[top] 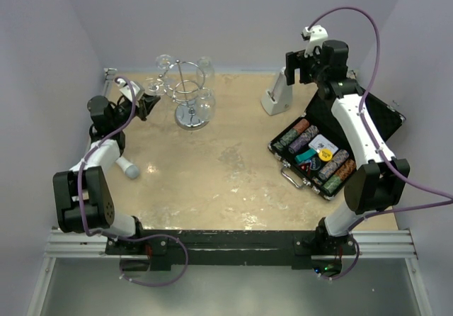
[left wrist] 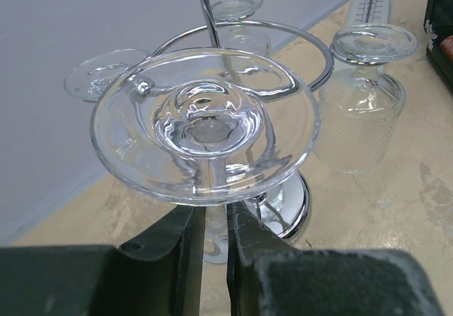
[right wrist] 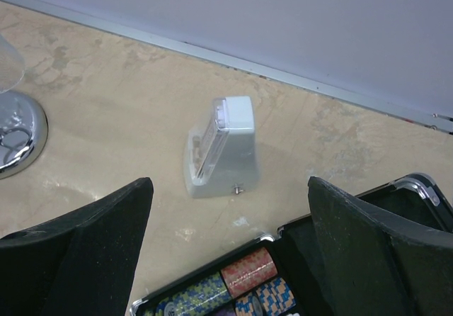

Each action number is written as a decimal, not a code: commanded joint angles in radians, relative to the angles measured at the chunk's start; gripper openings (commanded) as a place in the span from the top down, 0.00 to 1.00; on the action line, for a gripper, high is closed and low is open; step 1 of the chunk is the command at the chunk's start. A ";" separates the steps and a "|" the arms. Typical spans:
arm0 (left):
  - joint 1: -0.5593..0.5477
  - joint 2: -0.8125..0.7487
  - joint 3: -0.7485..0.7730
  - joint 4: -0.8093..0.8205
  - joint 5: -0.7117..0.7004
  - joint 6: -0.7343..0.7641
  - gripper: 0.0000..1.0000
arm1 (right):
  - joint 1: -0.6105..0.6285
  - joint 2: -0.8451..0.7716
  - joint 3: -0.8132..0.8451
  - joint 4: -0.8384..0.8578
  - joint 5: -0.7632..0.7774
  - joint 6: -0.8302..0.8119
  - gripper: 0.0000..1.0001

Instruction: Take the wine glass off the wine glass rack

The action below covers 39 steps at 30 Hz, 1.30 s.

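Observation:
The wine glass rack (top: pixel 190 82) is a chrome wire stand with a round disc base (left wrist: pixel 296 204) and a ring hoop (left wrist: pixel 320 47), at the table's back left. Several clear glasses hang from it upside down. My left gripper (left wrist: pixel 215 220) is shut on the stem of the nearest wine glass (left wrist: pixel 205 121), just below its round foot. That foot still lies over a curled wire arm, whose ball end (left wrist: pixel 142 87) shows at its left rim. In the top view the left gripper (top: pixel 149 104) is at the rack's left side. My right gripper (right wrist: pixel 230 259) stands open and holds nothing.
A grey wedge-shaped metronome (top: pixel 276 95) stands right of the rack, below the right gripper (top: pixel 295 66). An open black case of poker chips (top: pixel 320 153) lies at the right. A small white and grey cylinder (top: pixel 129 168) lies near the left arm. Another hanging glass (left wrist: pixel 359 110) is close on the right.

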State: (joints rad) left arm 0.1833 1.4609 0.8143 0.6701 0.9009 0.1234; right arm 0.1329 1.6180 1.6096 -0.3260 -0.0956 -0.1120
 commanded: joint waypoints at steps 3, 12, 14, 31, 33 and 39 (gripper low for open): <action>0.021 -0.062 0.028 0.017 0.010 0.041 1.00 | 0.008 -0.021 -0.016 0.048 0.002 0.020 0.06; 0.045 -0.099 0.036 -0.059 -0.019 0.047 1.00 | 0.008 -0.023 -0.028 0.065 -0.010 0.028 0.06; 0.061 -0.115 0.043 -0.099 -0.033 0.048 1.00 | 0.008 -0.027 -0.030 0.071 -0.024 0.023 0.05; 0.105 -0.339 0.077 -0.478 -0.054 -0.490 1.00 | 0.022 -0.049 0.009 0.179 -0.257 -0.063 0.08; 0.107 -0.355 0.094 -0.567 -0.068 -0.498 1.00 | 0.040 -0.066 -0.013 0.203 -0.245 -0.077 0.09; 0.107 -0.306 0.206 -0.966 -0.016 -0.421 1.00 | 0.126 -0.156 -0.120 0.258 -0.196 -0.165 0.11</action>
State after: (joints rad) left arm 0.2859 1.1328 0.9100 -0.0383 0.8330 -0.2962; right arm 0.1989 1.5631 1.5452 -0.1585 -0.2867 -0.1825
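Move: The left hand already pinches the upside-down wine glass by its stem, foot just above the fingers, bowl hanging some 4 cm below. The rack's centre stands about 8 cm ahead and 10 cm to the right, its middle roughly 6 cm lower. Of the glasses still hanging, the far-left glass is about 12 cm ahead and 4 cm right, the near-right glass 3 cm ahead and 16 cm right. From the right hand, the held wine glass lies roughly 43 cm left, 7 cm back and 10 cm lower. Slowly at first, then faster, the left hand slides about 4 cm left, away from the rack, then draws back some 8 cm towards its base while rising a few centimetres. Its fingers keep their grip on the stem as the wrist tips down about 30 degrees and rolls its left side lower. Late on, the empty, open right hand swings left about 6 cm and up, turning counter-clockwise. ##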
